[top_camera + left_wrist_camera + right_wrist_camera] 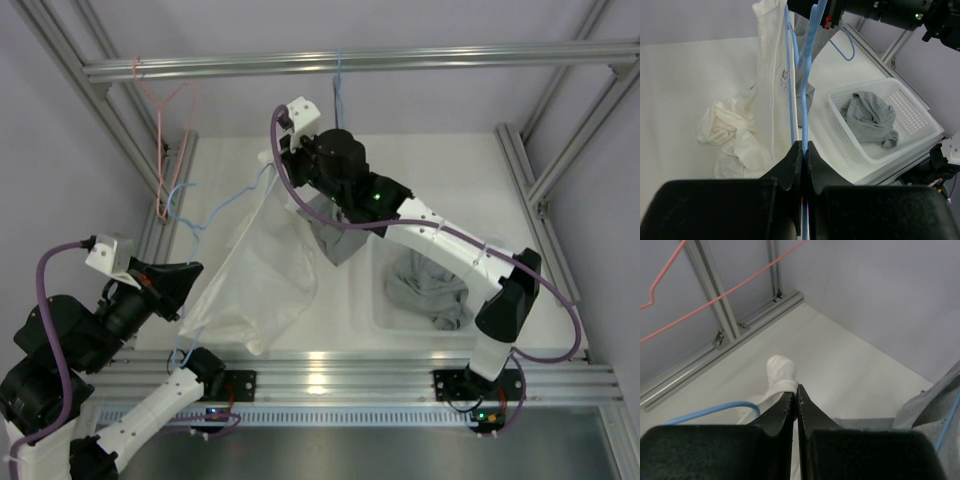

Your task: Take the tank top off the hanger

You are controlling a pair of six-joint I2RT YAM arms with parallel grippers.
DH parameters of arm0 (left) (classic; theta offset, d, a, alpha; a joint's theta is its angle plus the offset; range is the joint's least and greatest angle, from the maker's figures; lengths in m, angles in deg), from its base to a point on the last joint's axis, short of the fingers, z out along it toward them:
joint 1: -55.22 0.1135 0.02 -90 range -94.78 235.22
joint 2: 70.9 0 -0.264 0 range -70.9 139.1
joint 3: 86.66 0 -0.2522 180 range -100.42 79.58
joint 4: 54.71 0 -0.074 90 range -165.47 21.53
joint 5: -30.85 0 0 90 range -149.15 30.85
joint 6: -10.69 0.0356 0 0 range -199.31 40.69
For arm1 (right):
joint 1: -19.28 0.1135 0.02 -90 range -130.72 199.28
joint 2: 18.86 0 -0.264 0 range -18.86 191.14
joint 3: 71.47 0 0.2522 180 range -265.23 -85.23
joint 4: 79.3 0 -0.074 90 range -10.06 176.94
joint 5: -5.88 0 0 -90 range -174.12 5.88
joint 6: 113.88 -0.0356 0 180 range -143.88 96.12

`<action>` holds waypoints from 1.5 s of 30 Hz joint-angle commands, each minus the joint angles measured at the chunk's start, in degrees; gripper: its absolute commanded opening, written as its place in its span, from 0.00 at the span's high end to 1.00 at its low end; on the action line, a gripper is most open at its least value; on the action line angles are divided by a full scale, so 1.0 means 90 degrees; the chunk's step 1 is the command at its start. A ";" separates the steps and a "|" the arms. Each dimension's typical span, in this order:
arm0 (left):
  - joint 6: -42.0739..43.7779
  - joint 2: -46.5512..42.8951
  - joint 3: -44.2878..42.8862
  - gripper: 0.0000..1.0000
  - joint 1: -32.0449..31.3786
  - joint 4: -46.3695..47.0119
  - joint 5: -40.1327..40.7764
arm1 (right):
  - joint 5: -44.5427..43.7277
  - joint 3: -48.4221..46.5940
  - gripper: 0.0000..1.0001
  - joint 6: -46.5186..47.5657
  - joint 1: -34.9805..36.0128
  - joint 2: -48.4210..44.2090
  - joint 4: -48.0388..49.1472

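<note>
The white tank top (255, 270) hangs stretched on a blue wire hanger (205, 215) above the table's left half. My left gripper (190, 278) is shut on the hanger's shoulder wire; in the left wrist view the jaws (804, 146) pinch the blue wire (806, 90) with the tank top (771, 75) draped to its left. My right gripper (283, 172) is at the garment's upper end. In the right wrist view it (796, 389) is shut on a bunched white strap (780, 372), with the hanger's blue wire (715, 410) just left of it.
A white basket (380, 300) holding grey clothes (425, 285) sits right of centre; it also shows in the left wrist view (920, 107). A grey garment (338, 238) hangs from a blue hook on the top rail (400, 60). A pink hanger (165, 130) hangs at the rail's left.
</note>
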 commanded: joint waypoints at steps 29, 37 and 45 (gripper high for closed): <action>0.2640 0.1291 0.2831 1.00 0.0005 0.9549 0.1995 | 0.1283 0.5034 1.00 -0.2211 0.0961 -0.1921 0.2762; 0.2863 0.1009 0.3765 1.00 -0.0004 1.0649 0.1538 | 0.2170 0.5389 1.00 -0.2778 0.1340 -0.1893 0.3505; 0.3168 0.1349 0.3769 1.00 0.0005 1.0870 0.2346 | 0.1101 0.4245 1.00 -0.1909 0.2055 -0.0791 0.2218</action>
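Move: My left hand grips the blue hanger; the bare rail for it lies about 33 cm ahead, 18 cm higher, with the pink hanger some 8 cm left and 32 cm ahead. The white tank top hangs about 8 cm right, 11 cm ahead and 20 cm below. My right hand pinches its strap; the basket waits 32 cm to that hand's right, 12 cm back and 35 cm down, the hanging grey top some 11 cm right and 7 cm ahead. I part hanger and top: my left hand keeps its pinch on the blue hanger and carries it forward about 14 cm and up 8 cm towards the rail, tipping its fingers up some 45 degrees and turning counter-clockwise. My right hand keeps the strap, sweeping down and back, then rising slightly and easing left, tipping down and turning counter-clockwise. ##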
